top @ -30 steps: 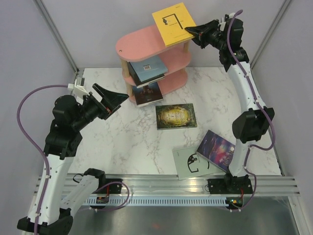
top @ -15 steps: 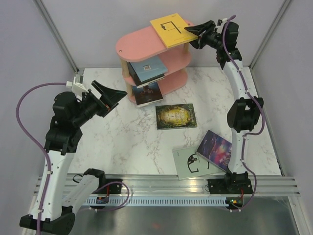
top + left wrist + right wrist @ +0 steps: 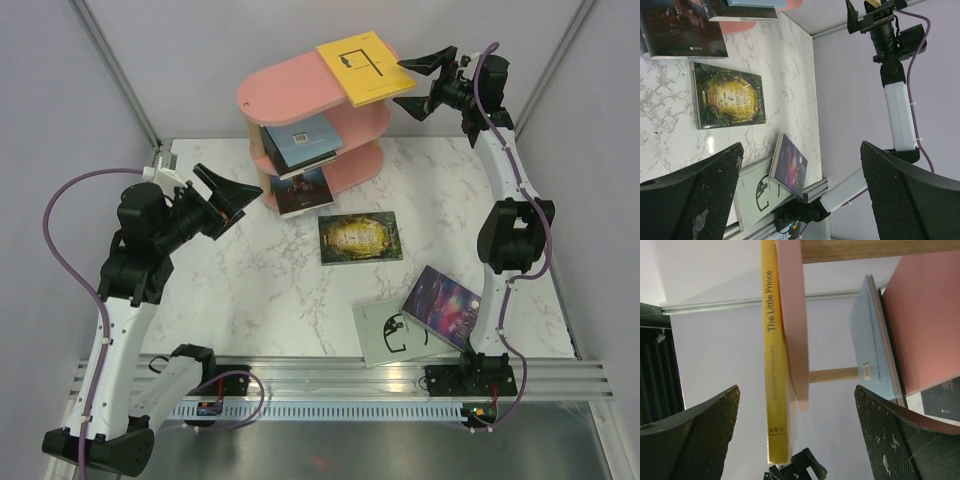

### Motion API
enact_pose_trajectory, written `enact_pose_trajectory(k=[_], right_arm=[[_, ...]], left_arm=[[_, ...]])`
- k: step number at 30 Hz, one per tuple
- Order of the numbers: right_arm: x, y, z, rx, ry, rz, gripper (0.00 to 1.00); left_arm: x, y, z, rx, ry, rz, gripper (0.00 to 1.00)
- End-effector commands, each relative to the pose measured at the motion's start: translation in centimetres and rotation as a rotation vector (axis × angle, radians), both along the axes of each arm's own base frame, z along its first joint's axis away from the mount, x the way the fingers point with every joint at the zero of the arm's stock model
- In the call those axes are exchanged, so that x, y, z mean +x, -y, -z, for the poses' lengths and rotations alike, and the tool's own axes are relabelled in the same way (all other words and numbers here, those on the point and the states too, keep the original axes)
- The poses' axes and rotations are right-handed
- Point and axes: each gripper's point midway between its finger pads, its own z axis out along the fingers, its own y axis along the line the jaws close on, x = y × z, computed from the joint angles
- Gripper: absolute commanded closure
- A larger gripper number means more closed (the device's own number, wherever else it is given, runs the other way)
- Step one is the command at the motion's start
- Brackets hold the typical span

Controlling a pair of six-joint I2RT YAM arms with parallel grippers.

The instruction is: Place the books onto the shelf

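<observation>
The pink three-tier shelf stands at the back of the table. A yellow book lies on its top board and overhangs the right end. My right gripper is open just right of that book, not touching it. In the right wrist view the yellow spine rests against the pink board between the wide jaws of the right gripper. A blue book lies on the middle tier and a dark one on the bottom. My left gripper hangs open and empty, left of the shelf.
On the marble table lie a green-gold book and a purple galaxy book leaning on a pale grey-green book near the front rail. The left wrist view shows these three books too. Grey walls enclose the table.
My right gripper opened and let go of the yellow book, which now rests on the shelf's top board. The gripper drew back slightly to the right. The left arm shifted a little.
</observation>
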Motion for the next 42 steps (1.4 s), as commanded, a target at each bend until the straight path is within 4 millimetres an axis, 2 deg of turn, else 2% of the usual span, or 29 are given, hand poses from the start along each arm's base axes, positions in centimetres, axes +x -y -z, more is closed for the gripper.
enact_pose_trajectory(k=[1,4,5,6,10,11,13,17,19,20,22,23,26,30,31,32,36,37,42], right_arm=[[-1.2,-0.9,0.7,-0.011,-0.001,-0.080,0.02],[-1.6,-0.6,0.0,-0.033,0.031,-0.069,0.02],[-1.5,0.9,-0.2,-0.042,0.041,-0.036,0.06],[-1.8,1.5,-1.4,-0.049,0.069,-0.014,0.09],[-2.9,1.9,-2.7,-0.061,0.104,-0.016,0.13],[-3.3,1.8,-3.3,-0.063,0.117,-0.020,0.19],[-3.5,2.1,-3.2,-0.067,0.115,-0.014,0.24],[-4.0,2.0,-3.5,-0.050,0.118,-0.024,0.47],[-4.0,2.1,-3.3,-0.044,0.109,-0.025,0.54],[-3.9,2.0,-3.2,-0.039,0.102,-0.025,0.61],[-3.9,2.0,-3.7,-0.037,0.127,-0.023,0.67],[-3.7,2.0,-3.5,-0.032,0.120,-0.020,0.75],[-3.4,2.1,-3.7,-0.021,0.129,-0.013,0.83],[-2.5,2.1,-3.8,0.013,0.119,0.007,0.88],[-2.4,2.0,-4.6,0.018,0.141,0.011,0.88],[-1.8,1.9,-4.2,0.023,0.130,0.013,0.89],[-0.4,1.6,-5.1,0.045,0.151,0.034,0.91],[0.2,1.6,-4.6,0.052,0.137,0.039,0.92],[1.4,1.6,-4.1,0.072,0.129,0.062,0.93]], left_arm=[[0.2,0.3,-0.3,-0.026,0.010,0.012,0.00],[0.3,0.3,0.3,-0.034,-0.010,0.011,0.00],[0.3,0.4,0.4,-0.038,-0.015,0.011,0.01],[0.3,0.4,0.7,-0.038,-0.023,0.011,0.01],[0.4,0.4,1.2,-0.049,-0.037,0.009,0.01],[0.5,0.5,1.4,-0.050,-0.042,0.010,0.01],[0.5,0.7,1.8,-0.057,-0.053,0.017,0.01],[0.4,0.8,2.2,-0.067,-0.065,0.025,0.02],[0.3,0.8,2.4,-0.069,-0.067,0.021,0.02],[0.2,0.8,2.3,-0.073,-0.067,0.022,0.02],[0.2,0.8,2.5,-0.077,-0.070,0.019,0.02],[0.2,0.7,2.7,-0.076,-0.072,0.018,0.02],[0.0,0.7,2.5,-0.078,-0.065,0.015,0.03],[0.2,0.7,2.6,-0.077,-0.068,0.012,0.02],[0.1,0.7,2.5,-0.077,-0.066,0.015,0.02],[0.1,0.7,2.4,-0.078,-0.065,0.015,0.02],[0.1,0.8,2.4,-0.078,-0.066,0.022,0.02],[0.1,0.8,2.5,-0.077,-0.067,0.024,0.03],[-0.2,0.9,2.5,-0.078,-0.065,0.034,0.03]])
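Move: The yellow book already lies on the shelf's top board, its middle about 4 cm ahead, 6 cm left and 1 cm above the right hand, whose open fingers stand at its near right corner. The top board's middle is level with this hand, some 16 cm left and 1 cm below; the blue book is about 4 cm back, 19 cm left and 13 cm below. From the left hand, the yellow book is roughly 36 cm ahead, 21 cm right and 2 cm up. The right hand, wide open, dips about 2 cm, then draws back and to its right by some 2.5 cm each while rising and closing, until it pinches the yellow book's near right corner with one finger above and one below, and then pushes the book forward and slightly left, about 3.5 cm farther over the top board. Meanwhile the left hand, empty and open, sinks nearly 4 cm well short of the shelf and tips slightly downward, touching nothing. ##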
